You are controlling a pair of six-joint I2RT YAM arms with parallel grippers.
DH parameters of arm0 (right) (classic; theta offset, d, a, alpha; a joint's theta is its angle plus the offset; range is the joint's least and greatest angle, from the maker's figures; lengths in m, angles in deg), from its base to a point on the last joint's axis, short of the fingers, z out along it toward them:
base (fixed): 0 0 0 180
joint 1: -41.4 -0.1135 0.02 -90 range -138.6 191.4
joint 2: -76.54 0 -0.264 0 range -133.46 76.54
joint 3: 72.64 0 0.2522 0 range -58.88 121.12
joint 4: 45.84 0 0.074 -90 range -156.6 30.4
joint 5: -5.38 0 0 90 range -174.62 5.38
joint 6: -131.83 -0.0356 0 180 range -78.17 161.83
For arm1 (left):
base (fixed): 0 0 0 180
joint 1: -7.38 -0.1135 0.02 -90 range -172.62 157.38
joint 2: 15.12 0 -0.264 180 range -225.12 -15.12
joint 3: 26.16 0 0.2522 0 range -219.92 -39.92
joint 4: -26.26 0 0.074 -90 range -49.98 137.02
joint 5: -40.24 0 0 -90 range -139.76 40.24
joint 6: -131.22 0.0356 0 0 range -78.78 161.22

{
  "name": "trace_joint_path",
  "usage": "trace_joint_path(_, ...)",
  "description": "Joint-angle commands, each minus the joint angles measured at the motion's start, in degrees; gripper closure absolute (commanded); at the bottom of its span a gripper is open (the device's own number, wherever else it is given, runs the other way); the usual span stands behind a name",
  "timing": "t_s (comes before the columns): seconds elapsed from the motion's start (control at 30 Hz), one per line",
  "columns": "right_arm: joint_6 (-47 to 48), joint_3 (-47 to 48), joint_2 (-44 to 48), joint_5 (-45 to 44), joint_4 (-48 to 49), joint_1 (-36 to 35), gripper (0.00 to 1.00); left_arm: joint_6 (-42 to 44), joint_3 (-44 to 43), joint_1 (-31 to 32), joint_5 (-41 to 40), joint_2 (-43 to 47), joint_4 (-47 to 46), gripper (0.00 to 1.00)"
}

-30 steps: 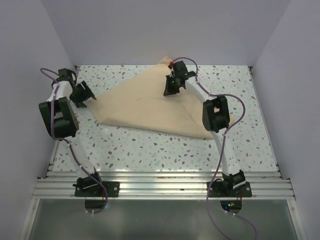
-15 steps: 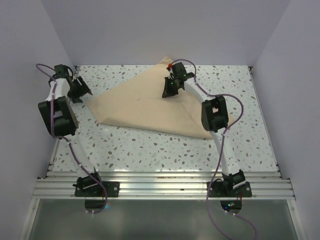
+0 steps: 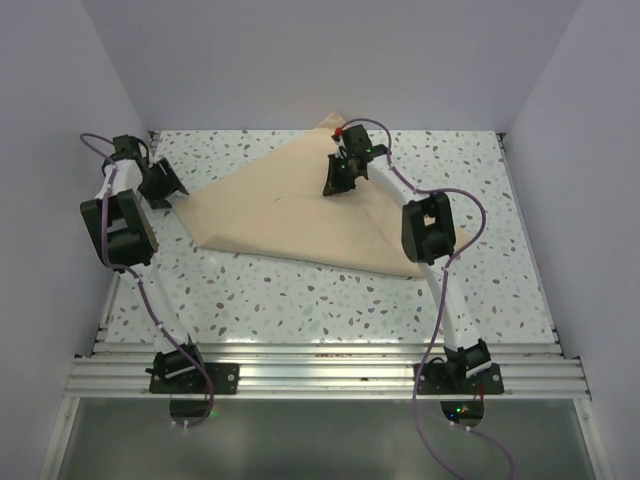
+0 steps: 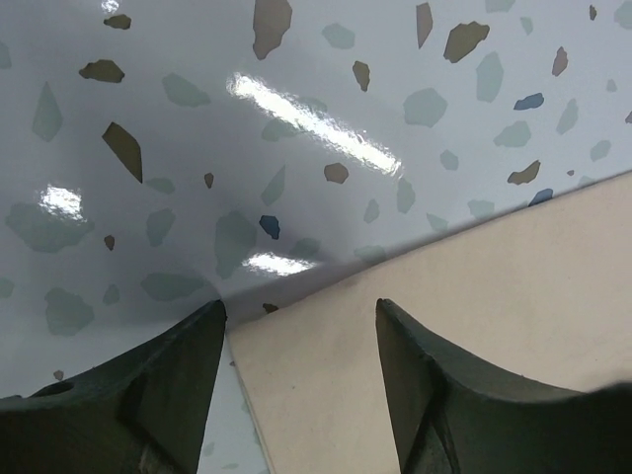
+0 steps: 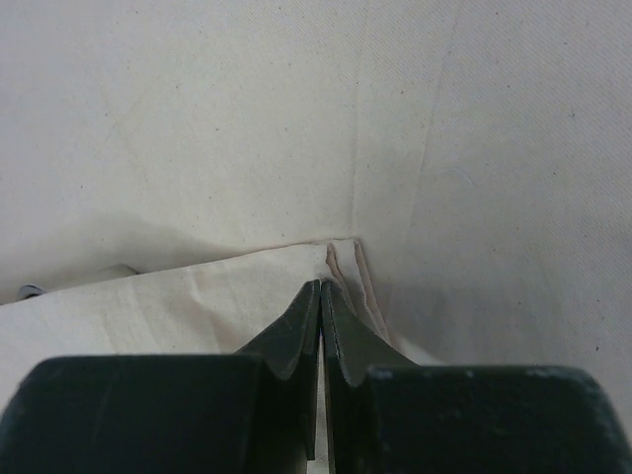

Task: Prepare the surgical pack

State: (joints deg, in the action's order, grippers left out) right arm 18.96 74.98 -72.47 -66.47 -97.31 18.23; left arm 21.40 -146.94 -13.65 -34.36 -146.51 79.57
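Note:
The surgical pack (image 3: 290, 215), a large tan fabric sheet, lies folded into a rough triangle on the speckled table. My left gripper (image 3: 163, 184) hovers at its left corner. In the left wrist view this gripper (image 4: 299, 306) is open, its two fingers astride the sheet's corner (image 4: 464, 306), apart from it. My right gripper (image 3: 335, 186) sits over the sheet's back middle. In the right wrist view it (image 5: 321, 284) is shut, and a folded-over corner of the fabric (image 5: 341, 252) is pinched at its tips.
Pale walls close in the table on the left (image 3: 60, 150), back and right. A ribbed aluminium rail (image 3: 320, 372) runs along the near edge with both arm bases on it. Bare terrazzo table (image 3: 300, 300) lies in front of the sheet.
My left gripper pulled back toward the left wall, then came slightly right again at the sheet's left corner. The right gripper stayed shut on the fabric and shifted only slightly.

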Motion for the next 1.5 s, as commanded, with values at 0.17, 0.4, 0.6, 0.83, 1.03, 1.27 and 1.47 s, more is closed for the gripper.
trace_joint_path(0.17, 0.81, 2.98, -1.63, -0.05, -2.45, -0.55, 0.95, 3.2, 3.49, -0.5, 2.97, -0.45, -1.23, 0.55)
trace_joint_path(0.4, 0.99, 2.98, -1.55, -0.22, -2.45, -0.73, 0.95, 5.13, 5.33, -0.41, 0.69, 1.23, -0.26, 0.53)
trace_joint_path(0.6, 1.16, 2.81, -1.46, -0.49, -2.63, -0.81, 0.95, 5.05, 6.03, -0.41, -0.54, 1.31, 1.49, 0.73)
trace_joint_path(0.83, 1.87, 4.04, -2.43, -0.4, -3.68, -1.34, 0.95, 4.26, 9.55, -0.41, -2.47, 4.47, 2.46, 1.0)
trace_joint_path(1.03, 2.31, 3.51, -2.16, -0.66, -4.12, -1.52, 0.95, 2.68, 13.76, -0.41, -5.99, 7.55, 5.01, 1.0)
trace_joint_path(1.27, 3.27, 2.46, -1.46, -1.36, -5.52, -1.6, 0.95, 1.09, 22.9, -0.58, -7.4, 14.31, 3.61, 1.0)
trace_joint_path(1.47, 3.27, 1.49, -1.1, -1.98, -7.37, -1.52, 0.95, 0.3, 24.58, -0.58, -3.46, 19.85, 3.6, 1.0)
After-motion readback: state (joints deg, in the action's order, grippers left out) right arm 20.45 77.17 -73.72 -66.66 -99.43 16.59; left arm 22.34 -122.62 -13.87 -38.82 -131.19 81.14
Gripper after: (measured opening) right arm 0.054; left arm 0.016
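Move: The loose left corner of the wrapper cloth lies right under my open left fingers, about 1 cm to the left and 2 cm down. The cloth's near fold corner is some 13 cm back and 7 cm right of that hand, at about the same depth. From my right hand, which keeps a pinched fold of cloth at its fingertips, the loose left corner is roughly 44 cm left and 3 cm back, the cloth's far tip about 21 cm ahead and 2 cm right. I lower my left hand about a centimetre while its fingers shut, pinching the cloth's loose left corner, then drag the corner back towards my base some 10 cm, low over the table and slightly to the right, gaining speed as the fingertips tilt down and back about 10 degrees. My right hand keeps its pinch on the fold and eases only a centimetre or two left and back. ##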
